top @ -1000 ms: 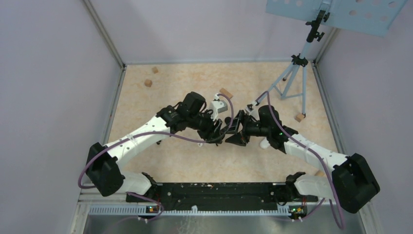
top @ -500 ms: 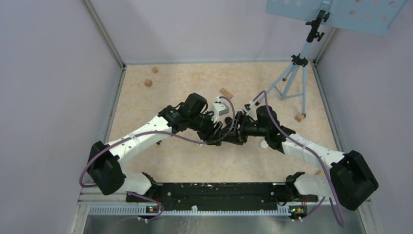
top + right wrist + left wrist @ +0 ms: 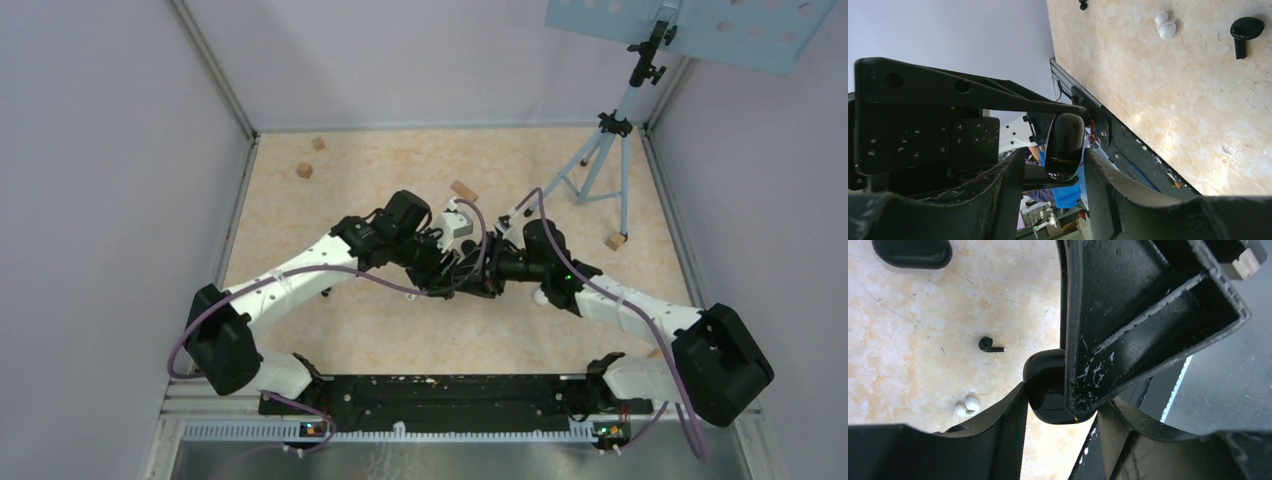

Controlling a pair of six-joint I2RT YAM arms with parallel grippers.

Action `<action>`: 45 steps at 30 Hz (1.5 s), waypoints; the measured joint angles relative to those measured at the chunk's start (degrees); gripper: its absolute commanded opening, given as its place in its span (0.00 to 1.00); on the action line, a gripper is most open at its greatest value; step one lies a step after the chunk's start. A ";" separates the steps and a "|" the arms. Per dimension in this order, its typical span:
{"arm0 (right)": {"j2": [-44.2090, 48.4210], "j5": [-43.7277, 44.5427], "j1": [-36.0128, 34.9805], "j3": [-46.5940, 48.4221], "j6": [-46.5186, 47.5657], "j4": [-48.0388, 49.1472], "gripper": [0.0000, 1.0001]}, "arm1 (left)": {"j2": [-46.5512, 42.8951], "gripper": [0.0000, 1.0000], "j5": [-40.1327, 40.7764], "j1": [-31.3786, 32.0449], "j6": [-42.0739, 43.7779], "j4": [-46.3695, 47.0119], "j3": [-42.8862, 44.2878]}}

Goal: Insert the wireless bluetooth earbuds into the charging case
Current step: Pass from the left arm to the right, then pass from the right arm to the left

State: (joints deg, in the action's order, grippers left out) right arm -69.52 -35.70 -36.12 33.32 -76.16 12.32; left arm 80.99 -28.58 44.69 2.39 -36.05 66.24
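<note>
A glossy black charging case [image 3: 1045, 390] hangs above the table with my left gripper [image 3: 1060, 407] shut on its two ends. My right gripper [image 3: 1053, 157] stands open around the same case [image 3: 1064, 142]. Its right finger is almost on the case and a gap shows on the left side. In the top view the two grippers meet at mid-table, left gripper [image 3: 450, 274] against right gripper [image 3: 480, 272]. On the table below lie a black earbud [image 3: 989, 345] and a pair of white earbuds [image 3: 967, 406]. The right wrist view shows the white earbuds [image 3: 1164, 25] and a black earbud [image 3: 1243, 30].
A second black oval case [image 3: 912, 251] lies on the table. Tan wooden blocks [image 3: 304, 170] [image 3: 463, 190] [image 3: 615, 241] are scattered about. A tripod [image 3: 600, 150] stands at the back right. A white oval object [image 3: 545, 293] sits under the right arm.
The right gripper has moved left up to the left gripper and its jaws have narrowed around the case. The left gripper has kept its hold and stayed in place.
</note>
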 measured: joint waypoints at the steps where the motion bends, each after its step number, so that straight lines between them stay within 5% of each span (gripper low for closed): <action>1: -0.22 -0.04 -0.17 -0.07 -0.11 0.17 0.41 | 0.15 0.53 0.17 0.02 0.15 -0.07 0.13; 9: -0.79 0.42 -0.52 -0.44 0.31 0.09 0.18 | 0.17 0.56 1.46 0.09 0.61 -0.61 0.63; 10: -0.79 0.48 -0.52 -0.63 0.26 0.28 0.16 | 0.17 0.60 1.53 0.09 0.63 -0.63 0.63; 13: -0.79 0.52 -0.55 -1.09 0.15 0.55 0.05 | 0.17 0.97 1.81 0.15 0.87 -0.81 0.63; 14: -0.79 0.72 -0.55 -1.44 0.13 0.42 0.02 | 0.17 0.98 1.86 0.17 0.87 -0.79 0.68; 28: 2.43 5.68 1.16 -2.60 1.14 -1.68 0.00 | -8.24 0.99 10.12 0.26 -4.50 -4.20 1.99; 38: 8.55 6.91 7.17 -6.80 0.63 0.92 0.00 | -28.24 0.99 23.04 0.24 -30.03 12.61 -13.44; 45: 9.22 6.97 7.15 -8.35 -0.22 3.63 0.00 | -30.60 0.99 24.37 0.24 -47.98 24.37 -24.50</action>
State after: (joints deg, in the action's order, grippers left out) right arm -60.29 -28.73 -28.97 24.97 -76.38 15.94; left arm 50.39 -4.21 44.93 -45.58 -11.68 41.74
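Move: The charging case is still gripped in the left hand, about 1 cm beyond its finger midpoint to the right. From the right hand, whose open fingers already straddle it, the case sits some 2 cm to the left, at about the same height. On the table, some 14 cm below the left hand, a black earbud lies about 4 cm ahead, a white earbud 4 cm ahead and 8 cm left, and the oval black case 12 cm ahead and 5 cm right. The right fingers close on the charging case and pinch it; the left fingers then spread wide and let go. The left hand backs off up and to its left, rising about 9 cm before sinking some 3, while turning roughly 45 degrees counter-clockwise. Still gripping, the right hand dips 2 cm, then draws the case about 5 cm right and 3 forward, turning slightly clockwise. ##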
